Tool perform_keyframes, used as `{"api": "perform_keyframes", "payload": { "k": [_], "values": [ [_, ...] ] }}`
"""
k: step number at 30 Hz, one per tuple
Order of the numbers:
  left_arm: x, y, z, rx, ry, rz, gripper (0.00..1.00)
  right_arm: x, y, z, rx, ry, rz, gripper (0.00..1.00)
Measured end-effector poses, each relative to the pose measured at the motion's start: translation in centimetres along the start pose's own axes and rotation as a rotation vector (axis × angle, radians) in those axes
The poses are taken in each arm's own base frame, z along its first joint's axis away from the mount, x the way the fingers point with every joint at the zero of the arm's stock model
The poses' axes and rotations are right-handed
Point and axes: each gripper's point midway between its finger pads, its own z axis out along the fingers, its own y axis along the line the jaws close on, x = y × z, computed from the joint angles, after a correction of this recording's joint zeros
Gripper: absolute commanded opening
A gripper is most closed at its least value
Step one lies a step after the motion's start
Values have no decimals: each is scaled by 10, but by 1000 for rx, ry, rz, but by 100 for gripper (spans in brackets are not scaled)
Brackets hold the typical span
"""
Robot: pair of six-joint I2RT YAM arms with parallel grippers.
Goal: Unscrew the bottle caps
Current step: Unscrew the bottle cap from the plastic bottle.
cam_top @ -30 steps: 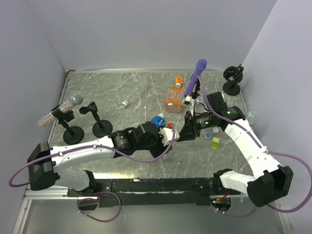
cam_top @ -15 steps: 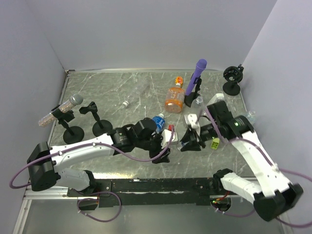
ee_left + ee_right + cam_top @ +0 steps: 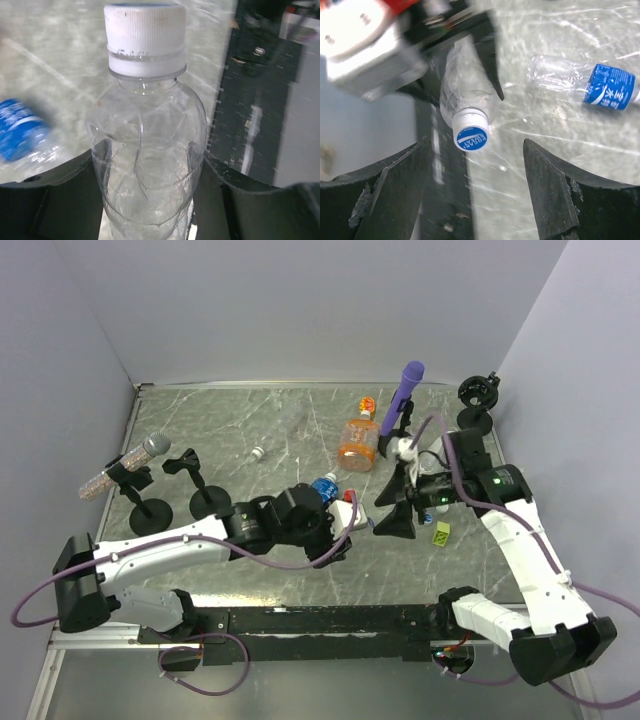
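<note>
My left gripper (image 3: 150,172) is shut on the body of a clear plastic bottle (image 3: 147,150). Its white bottle cap (image 3: 145,40) is screwed on. In the right wrist view this bottle (image 3: 465,90) points its cap (image 3: 471,131), which has a blue printed top, at my right gripper (image 3: 475,145). The right gripper is open, its fingers (image 3: 395,185) wide on either side of the cap without touching it. From above, the left gripper (image 3: 343,524) and right gripper (image 3: 392,512) face each other at the table's middle front.
A blue-labelled bottle (image 3: 323,485) lies just behind the left gripper. An orange bottle (image 3: 357,442) and a purple stick (image 3: 405,392) stand at the back. A yellow-green block (image 3: 441,532) lies to the right. Two black stands (image 3: 208,502) are at the left.
My right gripper has risen and turned a little near the held bottle's cap, and its jaws have gone from shut to open. The left gripper keeps its hold and has barely shifted.
</note>
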Motion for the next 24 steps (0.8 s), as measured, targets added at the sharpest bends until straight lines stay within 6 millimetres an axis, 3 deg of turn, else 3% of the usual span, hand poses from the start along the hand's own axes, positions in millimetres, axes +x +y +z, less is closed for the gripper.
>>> {"api": "perform_keyframes", "payload": {
  "k": [5,11,17,22,24],
  "values": [
    [-7,0,-6,-165,-11,16,23,-15,-1,-13,42,-92,243,81],
    [-6,7,-5,-321,-8,-12,23,-2,-8,-2,37,-84,513,80],
    [2,16,4,-405,23,-52,23,3,-16,7,26,-52,600,73],
    [0,16,4,-418,12,-70,24,3,-13,13,1,-33,612,57],
    [0,16,4,-418,10,-76,24,4,-12,16,-8,-26,617,45]
  ]
}}
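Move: The white bottle cap sits roughly 3 cm to the right hand's left, 2 cm back and 2 cm below, just past its open fingers. From the left hand, which holds the clear bottle by its body, it is about 8 cm to the right and 3 cm up. From the right hand, the blue-labelled bottle lies some 12 cm ahead and 12 cm left, the green block 5 cm ahead and 14 cm right, both roughly 24 cm down. The right fingers, open and free of the cap at first, begin to close around it at the end, without a clear grip yet. That hand lifts a little, then sinks some 3 cm while easing forward, rolling back about 30 degrees so its forward side tips down. The left keeps its hold on the bottle, swinging it about 20 degrees counter-clockwise and 1–2 cm forward. ##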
